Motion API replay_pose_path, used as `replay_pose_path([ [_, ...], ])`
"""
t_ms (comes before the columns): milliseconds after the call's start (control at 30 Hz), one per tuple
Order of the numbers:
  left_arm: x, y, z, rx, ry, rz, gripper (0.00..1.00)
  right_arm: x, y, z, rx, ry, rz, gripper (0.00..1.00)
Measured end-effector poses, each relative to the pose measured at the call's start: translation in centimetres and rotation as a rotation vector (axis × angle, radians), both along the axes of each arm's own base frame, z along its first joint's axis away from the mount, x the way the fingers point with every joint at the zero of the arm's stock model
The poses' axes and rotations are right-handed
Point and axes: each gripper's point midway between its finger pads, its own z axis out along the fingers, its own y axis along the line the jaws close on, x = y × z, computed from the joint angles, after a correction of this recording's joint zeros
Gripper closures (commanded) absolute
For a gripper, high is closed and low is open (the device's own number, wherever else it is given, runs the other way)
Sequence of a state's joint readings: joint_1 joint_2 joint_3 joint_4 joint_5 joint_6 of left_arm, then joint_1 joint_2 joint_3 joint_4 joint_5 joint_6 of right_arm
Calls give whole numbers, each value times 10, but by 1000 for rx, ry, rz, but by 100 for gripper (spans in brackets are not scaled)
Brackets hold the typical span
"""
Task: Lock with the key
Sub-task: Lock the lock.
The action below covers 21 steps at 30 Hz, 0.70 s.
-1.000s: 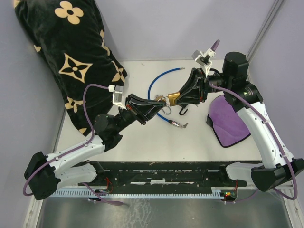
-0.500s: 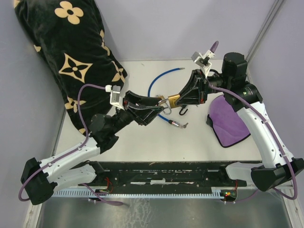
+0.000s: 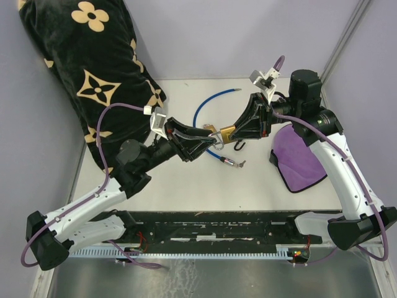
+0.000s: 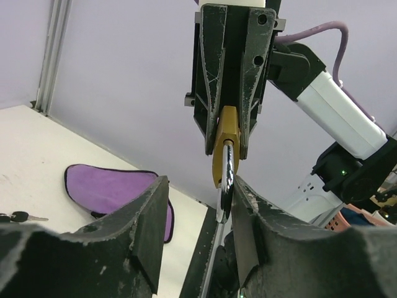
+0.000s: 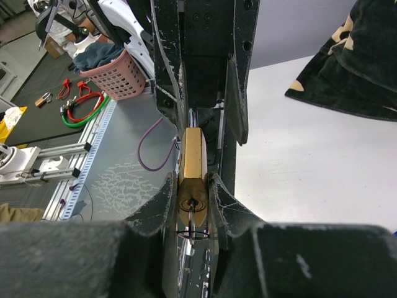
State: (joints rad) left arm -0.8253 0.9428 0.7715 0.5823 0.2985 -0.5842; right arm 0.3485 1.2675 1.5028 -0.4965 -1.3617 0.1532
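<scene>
A brass padlock [image 3: 227, 131] hangs above the table, with my right gripper [image 3: 234, 133] shut on its body. In the right wrist view the padlock [image 5: 192, 158] sits between my fingers. A key [image 5: 191, 214] with a thin wire ring stands in its keyhole, facing the camera. My left gripper [image 3: 211, 138] is open around the silver shackle [image 4: 227, 180]. The shackle lies against the right-hand finger [image 4: 248, 205], and the other finger stands well apart from it. In the left wrist view the padlock [image 4: 227, 133] is clamped in the right gripper [image 4: 227, 152] above.
A blue cable [image 3: 205, 105] lies on the table under the padlock, with a spare key [image 3: 234, 163] at its end. A small black hook [image 3: 239, 146] lies nearby. A purple cloth [image 3: 301, 158] is at the right and a black patterned pillow [image 3: 93, 62] at the back left.
My left gripper has gone from shut to open around the shackle, and the left arm's elbow has swung left. The right gripper has stayed in place with the padlock.
</scene>
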Motion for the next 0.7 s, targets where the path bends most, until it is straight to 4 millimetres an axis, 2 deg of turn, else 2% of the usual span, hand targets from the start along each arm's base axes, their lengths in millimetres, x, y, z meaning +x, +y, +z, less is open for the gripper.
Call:
replay_pose_path([
  [100,1,-3,-2,17,9,-10,59,0,0,-1,-1,2,-1,98],
  [267,2,-3,-2,23,12,-11,61,2,0,-2,-3,4,-4,98],
  [467,1,-2,-5,38,25,-11,68,4,0,-3,-7,9,-11,98],
  [533,1,-2,-5,40,27,-11,76,4,0,-4,-8,8,-12,98],
  [600,0,-2,-5,41,27,-14,94,5,0,-4,-9,6,-15,98],
  [700,-2,-3,-2,40,19,-26,97,6,0,-5,-10,0,-21,98],
])
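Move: The gold lock's shackle lies between the left hand's half-open fingers, about 1 cm right of and 1 cm ahead of its hand point, with the body some 4 cm to the right and 1 cm ahead. From the right hand, which already holds the body, the shackle is about 4 cm left. A spare gold padlock lies roughly 12 cm ahead of the left hand, 35 cm below; a black padlock lies 9 cm right of the spare. Staying within half a centimetre, the left hand closes its half-open fingers onto the shackle; the right keeps holding the body. ##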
